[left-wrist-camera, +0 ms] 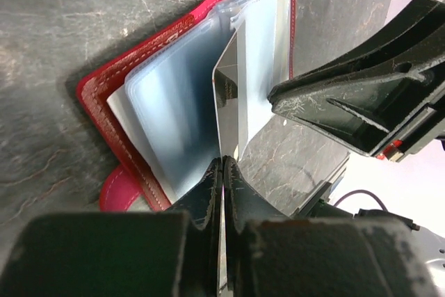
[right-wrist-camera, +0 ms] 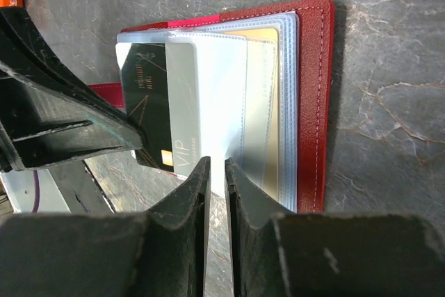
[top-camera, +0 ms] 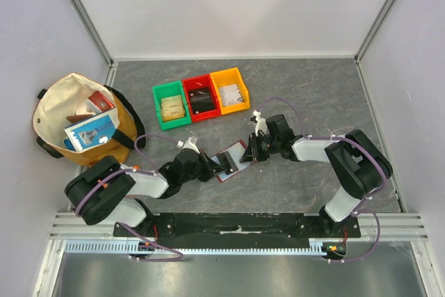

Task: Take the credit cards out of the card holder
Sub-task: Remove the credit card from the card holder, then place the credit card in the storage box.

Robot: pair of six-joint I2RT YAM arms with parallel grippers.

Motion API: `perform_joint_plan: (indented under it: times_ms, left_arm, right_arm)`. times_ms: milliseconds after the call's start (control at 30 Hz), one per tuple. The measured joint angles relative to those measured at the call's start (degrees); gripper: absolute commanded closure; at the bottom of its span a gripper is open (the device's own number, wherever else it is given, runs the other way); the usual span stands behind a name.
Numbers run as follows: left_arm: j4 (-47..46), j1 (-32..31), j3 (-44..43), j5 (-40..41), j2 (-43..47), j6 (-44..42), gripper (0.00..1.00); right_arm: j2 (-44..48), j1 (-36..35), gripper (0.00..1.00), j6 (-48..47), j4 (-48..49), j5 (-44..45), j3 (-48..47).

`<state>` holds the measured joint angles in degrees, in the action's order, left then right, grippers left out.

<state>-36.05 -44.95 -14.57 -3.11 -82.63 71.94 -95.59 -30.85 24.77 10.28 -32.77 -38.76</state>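
The dark-red card holder [top-camera: 233, 160] [left-wrist-camera: 104, 102] [right-wrist-camera: 316, 102] lies open on the grey table between both arms, its clear sleeves fanned out. My left gripper [top-camera: 208, 165] [left-wrist-camera: 223, 165] is shut on the edge of a dark credit card [left-wrist-camera: 229, 102] [right-wrist-camera: 149, 95] marked VIP, which sticks partway out of a sleeve. From the opposite side, my right gripper [top-camera: 249, 151] [right-wrist-camera: 216, 165] is shut on a clear sleeve page [right-wrist-camera: 222, 102], its jaws a narrow slit apart. A gold card [right-wrist-camera: 268, 39] shows inside a sleeve further back.
Green [top-camera: 170, 106], red [top-camera: 201, 97] and yellow [top-camera: 231, 90] bins stand in a row at the back, each holding cards. A cloth bag [top-camera: 80, 119] full of items sits at the left edge. Walls enclose the table on three sides.
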Motion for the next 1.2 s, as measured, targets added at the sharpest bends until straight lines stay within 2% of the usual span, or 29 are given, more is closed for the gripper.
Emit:
perform_joint_plan:
  times_ms: [167, 333, 533, 667, 800, 1200]
  left_arm:
    - [3.0, 0.2, 2.6, 0.0, 5.5, 0.0, 0.98]
    - [11.5, 0.2, 3.8, 0.0, 13.9, -1.7, 0.98]
    - [25.6, 0.2, 2.4, 1.2, 25.9, -7.8, 0.98]
    - [35.2, 0.3, -1.9, 2.6, 31.9, -14.5, 0.98]
    - [42.3, 0.7, -8.3, 2.4, 35.1, -22.8, 0.98]
    - [59.5, 0.9, -30.7, -7.5, 33.1, -49.8, 0.98]
  right_arm:
    - [0.4, 0.0, 0.79, -0.3, -1.2, 0.7, -0.4]
    - [1.4, 0.0, 0.77, -1.0, -3.1, 2.6, -0.7]
    - [5.3, 0.2, 0.66, -2.6, -8.6, 6.3, -1.5]
    - [10.7, 0.3, 0.60, -4.2, -13.0, 7.9, -2.9]
    - [17.6, 0.3, 0.50, -6.7, -15.9, 7.7, -5.5]
    - [30.2, 0.3, 0.36, -16.2, -17.9, -3.0, -10.1]
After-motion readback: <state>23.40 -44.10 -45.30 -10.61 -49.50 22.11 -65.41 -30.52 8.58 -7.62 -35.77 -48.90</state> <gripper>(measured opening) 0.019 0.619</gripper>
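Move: The left hand already pinches the black VIP card by its near-left part, low over the open card holder, whose middle lies about 3 cm ahead and 3 cm to the right, 1 cm lower. The red box stands about 25 cm ahead and 7 cm to the left of that hand, the yellow box some 27 cm ahead and 2 cm to the right. From the right hand, the holder's middle is about 3 cm to the left and 1 cm ahead, 1 cm below. Leftwards and back, staying low at first, the left hand draws the card out of the sleeve for about 5 cm. It then climbs to some 18 cm up, wrist levelling and swinging clockwise, fingers still shut on the card. The right hand lingers at the sleeve pages, edges 2 cm to the right, then rises about 19 cm clear of the holder while its fingers open wider. ##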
